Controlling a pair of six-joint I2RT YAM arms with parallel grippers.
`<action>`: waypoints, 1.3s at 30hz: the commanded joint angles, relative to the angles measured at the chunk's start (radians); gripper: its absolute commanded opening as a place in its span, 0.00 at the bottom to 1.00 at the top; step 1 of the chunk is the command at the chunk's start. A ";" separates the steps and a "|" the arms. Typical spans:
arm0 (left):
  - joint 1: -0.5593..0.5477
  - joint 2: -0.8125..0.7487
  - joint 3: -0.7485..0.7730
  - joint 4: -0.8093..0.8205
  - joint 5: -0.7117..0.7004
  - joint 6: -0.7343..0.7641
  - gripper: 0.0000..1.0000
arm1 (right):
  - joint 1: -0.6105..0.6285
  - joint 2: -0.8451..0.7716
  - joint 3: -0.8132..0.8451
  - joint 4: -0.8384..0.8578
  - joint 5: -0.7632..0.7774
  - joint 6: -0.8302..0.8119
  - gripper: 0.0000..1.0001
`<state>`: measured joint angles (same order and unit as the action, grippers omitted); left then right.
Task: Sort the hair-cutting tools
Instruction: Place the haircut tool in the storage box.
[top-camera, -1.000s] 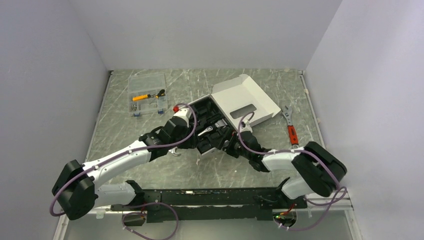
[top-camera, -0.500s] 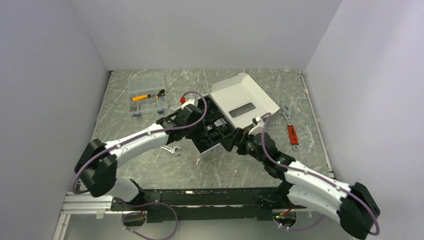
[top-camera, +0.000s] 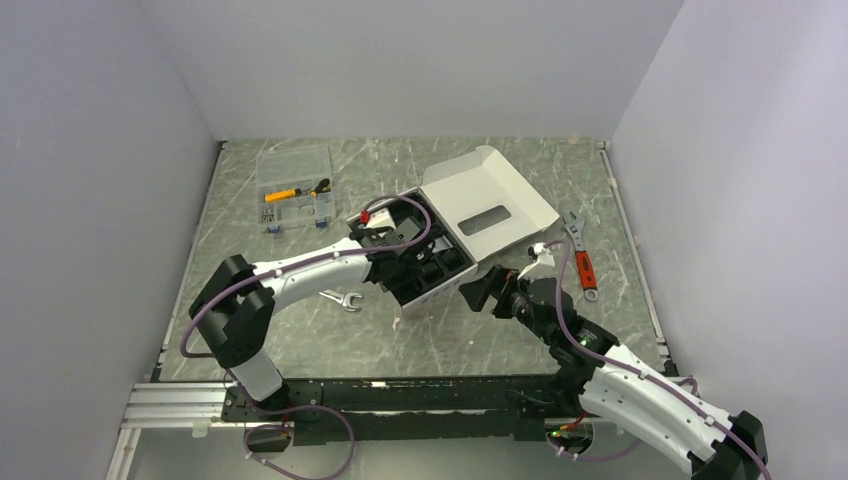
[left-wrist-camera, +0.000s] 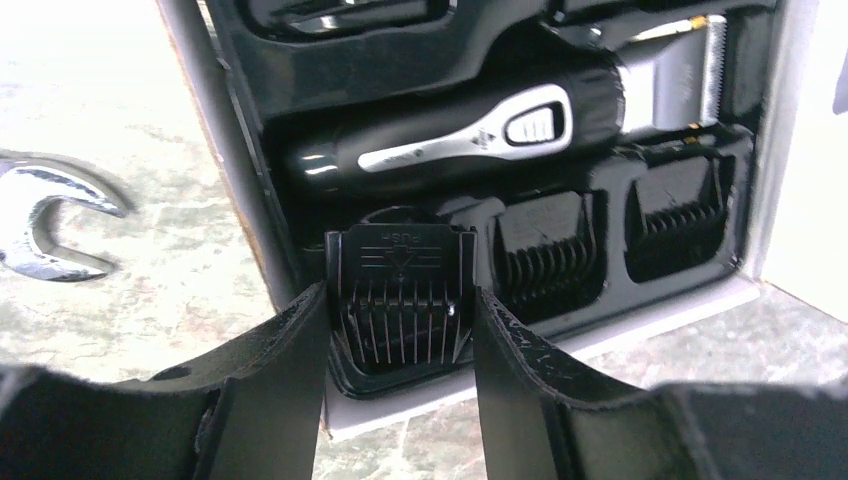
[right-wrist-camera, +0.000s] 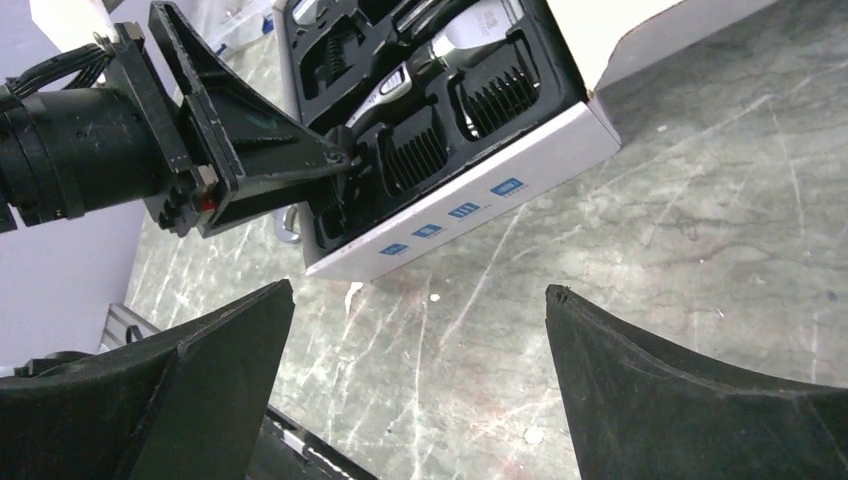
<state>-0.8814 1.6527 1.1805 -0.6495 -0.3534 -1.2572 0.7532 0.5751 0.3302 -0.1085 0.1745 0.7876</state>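
The black-and-silver hair clipper (left-wrist-camera: 450, 135) lies in the black tray of the white box (top-camera: 437, 295). Two black comb attachments (left-wrist-camera: 545, 255) (left-wrist-camera: 680, 215) sit in slots along the tray's near edge. My left gripper (left-wrist-camera: 400, 292) is shut on a third comb attachment (left-wrist-camera: 400, 255), holding it upright in the leftmost slot; in the top view this gripper (top-camera: 400, 268) is over the tray. My right gripper (right-wrist-camera: 420, 290) (top-camera: 480, 292) is wide open over bare table, just off the box's front right corner, with nothing between its fingers.
A silver open-end wrench (top-camera: 343, 299) lies on the table left of the box. A red-handled adjustable wrench (top-camera: 581, 258) lies to the right. A clear organiser case (top-camera: 293, 187) stands at the back left. The box lid (top-camera: 490, 195) is folded open behind the tray.
My left arm has lowered the comb attachment into the tray's left slot. My right arm has drawn back from the box toward the near right.
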 joint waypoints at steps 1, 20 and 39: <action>0.001 0.022 0.040 -0.074 -0.055 -0.120 0.24 | -0.003 -0.045 -0.011 -0.037 0.025 -0.020 1.00; -0.001 0.073 0.071 -0.075 -0.013 -0.119 0.57 | -0.004 -0.092 -0.016 -0.072 0.043 -0.030 1.00; -0.032 -0.162 0.073 -0.129 -0.074 -0.059 0.99 | -0.005 -0.062 0.006 -0.040 -0.003 -0.072 1.00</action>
<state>-0.9054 1.6081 1.2373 -0.7322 -0.3771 -1.3228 0.7513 0.4980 0.3141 -0.1864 0.1989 0.7597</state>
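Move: The left hand already holds the black comb guard, the haircut tool being stowed, over the box's near corner slot, whose middle lies about 1 cm ahead, 1 cm right and 3 cm below. From this hand the clipper is roughly 8 cm ahead and 3 cm right, the middle comb slot 5 cm ahead and 6 cm right, and the wrench's jaw 11 cm left and 2 cm back. The corner slot lies some 13 cm left of the right hand, 3 cm ahead and 8 cm below. Left hand lowers the comb about 1.5 cm towards the slot, opens wide and rises some 4 cm clear. ##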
